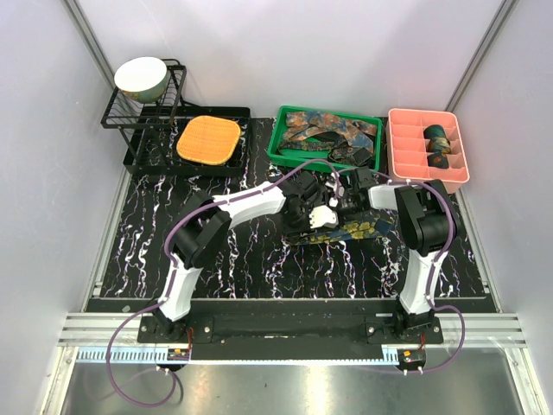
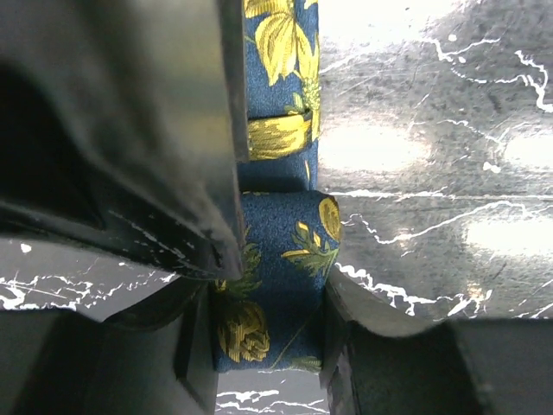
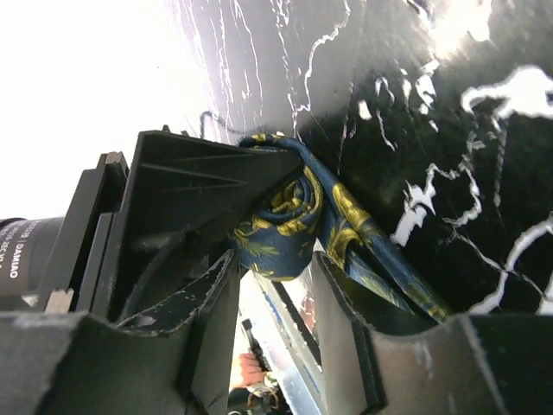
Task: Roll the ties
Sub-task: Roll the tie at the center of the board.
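Observation:
A navy tie point(image 1: 367, 227) with a gold floral pattern lies on the black marbled mat, partly rolled. In the left wrist view the tie point(image 2: 281, 233) fills the gap between the jaws, and my left gripper point(image 2: 268, 294) is shut on it. The right wrist view has the tie's coiled end point(image 3: 281, 220) right at the tips of my right gripper point(image 3: 272, 270), whose jaws stand apart with a gap showing below the coil. The tie's loose tail runs off to the lower right. Both grippers point(image 1: 333, 212) meet over the tie at mid mat.
A green tray point(image 1: 281, 147) with several loose ties is at the back centre. A pink divided tray point(image 1: 406, 151) at the back right holds rolled ties. An orange waffle pad point(image 1: 207, 140) and a wire rack point(image 1: 143, 117) with a bowl point(image 1: 141, 76) stand at the back left.

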Robot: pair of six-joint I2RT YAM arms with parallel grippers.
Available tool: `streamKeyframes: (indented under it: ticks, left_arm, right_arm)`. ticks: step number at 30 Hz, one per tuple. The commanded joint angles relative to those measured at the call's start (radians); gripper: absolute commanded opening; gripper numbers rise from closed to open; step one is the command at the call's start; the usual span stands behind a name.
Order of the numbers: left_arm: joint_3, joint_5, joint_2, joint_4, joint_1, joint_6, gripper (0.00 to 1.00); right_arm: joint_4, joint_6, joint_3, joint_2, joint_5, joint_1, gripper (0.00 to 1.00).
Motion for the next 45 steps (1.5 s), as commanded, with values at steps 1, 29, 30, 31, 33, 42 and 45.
streamKeyframes:
  ticks: [1, 29, 30, 31, 33, 42, 45]
  left_arm:
    - [-0.056, -0.046, 0.115, -0.043, 0.028, -0.083, 0.32]
    - [-0.053, -0.046, 0.115, -0.037, 0.048, -0.096, 0.27]
    - [-0.055, -0.043, 0.113, -0.035, 0.048, -0.096, 0.27]
    - [-0.053, -0.043, 0.113, -0.035, 0.05, -0.095, 0.27]
    - [-0.053, -0.042, 0.113, -0.035, 0.053, -0.095, 0.27]
    - [-0.043, -0.028, 0.115, -0.043, 0.062, -0.095, 0.31]
    - [-0.035, -0.003, 0.105, -0.043, 0.073, -0.098, 0.38]
  right_arm:
    - [0.029, 0.042, -0.063, -0.074, -0.058, -0.033, 0.43]
    - [0.714, 0.463, -0.243, 0.037, -0.113, 0.001, 0.39]
    - [0.731, 0.471, -0.244, 0.041, -0.111, 0.007, 0.39]
    - [0.757, 0.479, -0.246, 0.044, -0.108, 0.011, 0.4]
    - [0.764, 0.482, -0.241, 0.051, -0.105, 0.021, 0.4]
    - [0.43, 0.228, -0.162, 0.043, -0.032, 0.027, 0.0]
    - [0.299, 0.149, -0.134, 0.048, 0.018, 0.028, 0.0]
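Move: The rolled part of the tie is already between my left fingers, right at that hand's point. From my right hand, whose open fingers point left, the roll lies about 3 cm to the left, 1 cm back and 2 cm lower. The unrolled tail's middle is some 7 cm right of my right hand, 2 cm back and 4 cm down; the green bin's middle is about 21 cm ahead and 2 cm to the right. I pull my right hand about 4 cm to the right, away from the roll, then bring it back left some 5.5 cm and slightly down, tips tilting up about 10 degrees. There I shut its half-open fingers completely, tips against the roll's right side. My left hand keeps its hold almost in place, turning slightly counter-clockwise. ##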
